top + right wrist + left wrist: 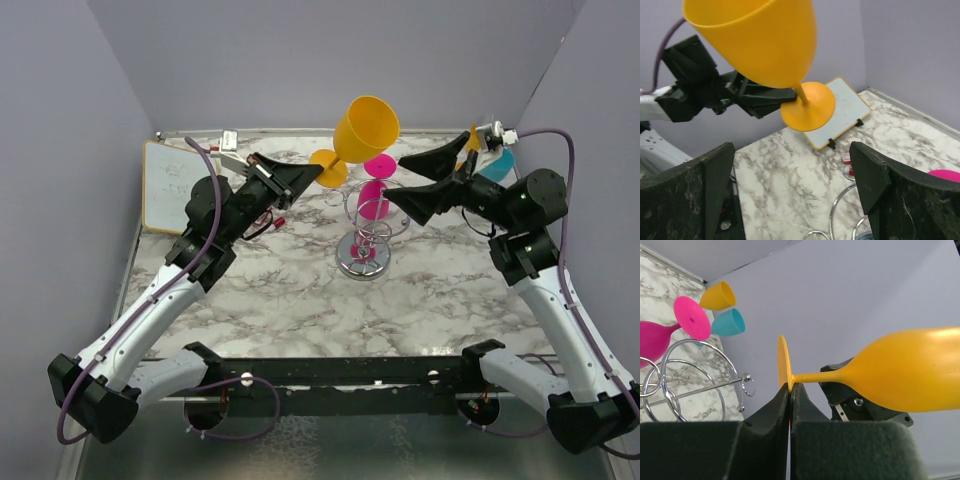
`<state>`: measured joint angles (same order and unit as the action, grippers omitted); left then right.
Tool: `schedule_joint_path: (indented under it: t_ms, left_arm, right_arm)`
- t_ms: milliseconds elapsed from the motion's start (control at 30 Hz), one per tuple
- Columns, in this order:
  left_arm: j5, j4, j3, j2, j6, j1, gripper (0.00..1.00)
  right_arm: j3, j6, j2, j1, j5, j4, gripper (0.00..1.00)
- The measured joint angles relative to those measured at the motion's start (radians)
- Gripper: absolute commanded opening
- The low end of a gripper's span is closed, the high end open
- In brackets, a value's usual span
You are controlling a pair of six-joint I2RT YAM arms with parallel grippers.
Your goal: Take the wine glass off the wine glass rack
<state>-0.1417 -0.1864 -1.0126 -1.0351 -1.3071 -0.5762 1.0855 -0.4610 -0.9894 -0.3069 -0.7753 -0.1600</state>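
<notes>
My left gripper [318,169] is shut on the round foot of a yellow wine glass [365,128] and holds it in the air, up and left of the rack, bowl tilted to the right. The pinched foot shows in the left wrist view [784,365]. The chrome wine glass rack [364,252] stands mid-table with a pink glass [374,196] hanging bowl down from its rings. My right gripper [395,178] is open and empty, just right of the yellow glass, which fills the top of the right wrist view [760,40].
A small whiteboard [170,187] lies at the back left with a red marker [279,221] near it. A teal cup [497,163] and another yellow cup [471,139] sit at the back right behind my right arm. Walls close in on three sides.
</notes>
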Motion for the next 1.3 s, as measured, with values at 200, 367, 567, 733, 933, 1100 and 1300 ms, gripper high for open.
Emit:
schedule_joint_path:
  t_ms: [200, 367, 567, 733, 933, 1100, 1300]
  left_arm:
    - [0.005, 0.076, -0.023, 0.002, -0.013, 0.000, 0.00]
    - [0.005, 0.126, -0.023, 0.011, -0.047, 0.000, 0.00]
    - [0.019, 0.175, -0.021, 0.058, -0.071, 0.000, 0.00]
    - [0.042, 0.198, -0.020, 0.096, -0.071, 0.000, 0.00]
    - [0.057, 0.218, -0.020, 0.105, -0.071, 0.000, 0.00]
    - [0.057, 0.226, -0.019, 0.105, -0.070, 0.000, 0.00]
    - [0.058, 0.241, -0.019, 0.115, -0.070, 0.000, 0.00]
  right_arm:
    - [-0.002, -0.161, 0.003, 0.000, -0.032, -0.089, 0.97]
    - [-0.004, -0.212, -0.050, -0.006, -0.050, -0.176, 0.96]
    - [0.050, -0.138, -0.095, -0.076, 0.000, -0.186, 0.96]
    - [0.134, -0.041, -0.145, -0.216, 0.084, -0.156, 0.96]
    - [0.193, 0.015, -0.214, -0.273, 0.156, -0.156, 0.96]
    - [0.237, 0.035, -0.277, -0.293, 0.192, -0.158, 0.96]
    - [0.239, 0.039, -0.289, -0.297, 0.210, -0.184, 0.95]
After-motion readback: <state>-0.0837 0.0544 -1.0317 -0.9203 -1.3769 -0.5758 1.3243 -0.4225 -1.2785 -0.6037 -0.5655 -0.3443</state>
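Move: The left fingers already pinch the foot of the yellow wine glass; its bowl, slanting up from there, is about 7 cm to that hand's right, 9 cm above and about level fore-and-aft. From the empty, open right hand the bowl lies some 6 cm to the left, 3 cm ahead and 6 cm up. The rack stands roughly 4 cm ahead, 2 cm left and 27 cm below the right hand, with the pink glass 6 cm farther out than the rack. With its fingers kept wide open, the right hand backs off slightly while rising, then swings left and climbs above the rack towards the bowl, finally easing forward so the fingers spread either side of it, about 9 cm left and 5 cm up overall. The left hand keeps its pinch on the foot and brings the glass about 3 cm left and back, after a small dip, while its fingertips tip down some 8 degrees. ##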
